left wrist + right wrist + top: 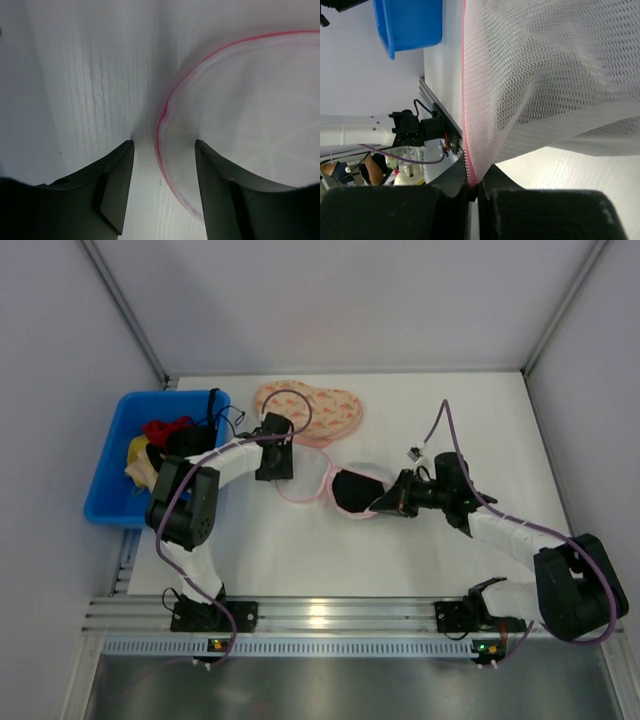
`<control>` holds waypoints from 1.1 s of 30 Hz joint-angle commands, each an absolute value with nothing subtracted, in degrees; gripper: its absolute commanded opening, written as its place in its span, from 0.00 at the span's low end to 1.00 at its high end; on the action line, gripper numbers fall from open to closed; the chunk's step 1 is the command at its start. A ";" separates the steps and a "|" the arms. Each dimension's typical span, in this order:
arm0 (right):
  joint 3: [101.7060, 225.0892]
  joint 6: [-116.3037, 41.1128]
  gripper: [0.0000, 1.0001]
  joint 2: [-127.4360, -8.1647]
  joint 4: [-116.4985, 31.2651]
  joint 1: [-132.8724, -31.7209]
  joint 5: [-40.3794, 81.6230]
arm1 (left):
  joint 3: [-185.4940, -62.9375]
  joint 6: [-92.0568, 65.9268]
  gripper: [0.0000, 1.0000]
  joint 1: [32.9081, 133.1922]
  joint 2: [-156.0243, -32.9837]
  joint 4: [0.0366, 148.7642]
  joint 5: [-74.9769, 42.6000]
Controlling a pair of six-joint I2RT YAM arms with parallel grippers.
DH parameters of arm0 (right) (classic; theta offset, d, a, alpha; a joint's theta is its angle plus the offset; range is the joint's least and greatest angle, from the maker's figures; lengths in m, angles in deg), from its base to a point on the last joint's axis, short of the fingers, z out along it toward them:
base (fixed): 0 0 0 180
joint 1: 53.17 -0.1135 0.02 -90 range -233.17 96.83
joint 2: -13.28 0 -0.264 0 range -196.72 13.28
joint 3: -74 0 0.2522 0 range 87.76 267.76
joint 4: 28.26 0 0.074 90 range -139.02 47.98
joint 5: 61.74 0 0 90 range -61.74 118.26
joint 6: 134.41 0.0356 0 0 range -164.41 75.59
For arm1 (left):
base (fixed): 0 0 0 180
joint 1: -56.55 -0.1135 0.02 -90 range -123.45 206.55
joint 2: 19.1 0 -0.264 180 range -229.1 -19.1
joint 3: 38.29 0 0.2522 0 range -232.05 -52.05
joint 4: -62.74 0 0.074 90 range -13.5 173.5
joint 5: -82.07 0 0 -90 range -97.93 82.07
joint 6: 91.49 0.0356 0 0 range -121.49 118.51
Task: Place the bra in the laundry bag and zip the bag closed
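The laundry bag (305, 478), white mesh with a pink zip rim, lies opened flat mid-table. The black bra (353, 490) fills its right half as a dark oval. My right gripper (387, 503) is shut on the bag's right edge; in the right wrist view the pink zip rim (466, 125) is pinched between the fingertips (472, 184) and the mesh (545, 75) rises from them. My left gripper (274, 465) stands at the bag's left edge, open, and its fingers (117, 185) straddle the pink rim (159, 145) without touching it.
A peach-pink heart-shaped cloth (310, 410) lies just behind the bag. A blue bin (110, 465) with several garments sits at the far left, beside the left arm. The aluminium rail (320, 615) runs along the near edge.
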State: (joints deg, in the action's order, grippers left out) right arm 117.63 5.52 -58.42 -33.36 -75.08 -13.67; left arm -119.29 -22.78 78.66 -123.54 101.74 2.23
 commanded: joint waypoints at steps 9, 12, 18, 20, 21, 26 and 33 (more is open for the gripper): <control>117.29 2.09 0.00 -55.80 -33.76 -72.33 -16.65 | -118.41 -23.98 0.37 77.38 -126.05 94.26 -3.43; 118.52 0.51 0.00 -56.06 -35.51 -72.33 -16.48 | -118.58 -22.94 0.09 77.38 -125.71 94.43 -3.97; 121.69 -3.10 0.00 -55.54 -38.68 -72.42 -16.30 | -119.72 -16.27 0.00 77.90 -114.56 94.35 -1.52; 122.83 -5.20 0.00 -55.01 -40.25 -72.42 -16.21 | -121.82 -13.37 0.00 79.22 -110.27 95.40 2.34; 123.61 -6.78 0.00 -54.49 -41.74 -72.42 -16.12 | -122.35 -10.48 0.00 80.71 -108.76 95.75 3.92; 124.76 -8.64 0.00 -53.08 -44.39 -72.33 -16.12 | -124.90 -0.10 0.00 86.42 -99.98 96.46 11.65; 124.50 -7.59 0.00 -52.37 -42.64 -72.51 -15.77 | -125.88 13.09 0.00 99.26 -93.28 96.37 18.86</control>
State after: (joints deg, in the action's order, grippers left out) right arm 122.40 -6.52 -54.05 -43.80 -72.92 -15.57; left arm -124.69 4.45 97.70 -94.67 96.93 12.83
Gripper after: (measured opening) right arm 0.011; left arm 0.015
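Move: The left hand, open just above the table, has the left rim of the laundry bag's empty flap roughly 2 cm ahead, 1 cm to its right and 1 cm below. The hinge between the bag's halves is about 12 cm to the right and 1 cm farther out; the bra, in the other half, 19 cm right and 3 cm back. The patterned pouch lies some 21 cm ahead, 8 cm right. From the right hand, that flap rim is about 28 cm left, 14 cm ahead and 10 cm lower. Pinching the flap's left rim after easing forward a couple of centimetres along the table, the left fingers shut on it, then haul it steeply up, about 25 cm, swinging late to the right over the bag and slightly back. The wrist tips the fingers up towards forward by some 40 degrees and turns clockwise. The right hand keeps its pinch on the bag's other half, edging right and finally rising 2 cm. ##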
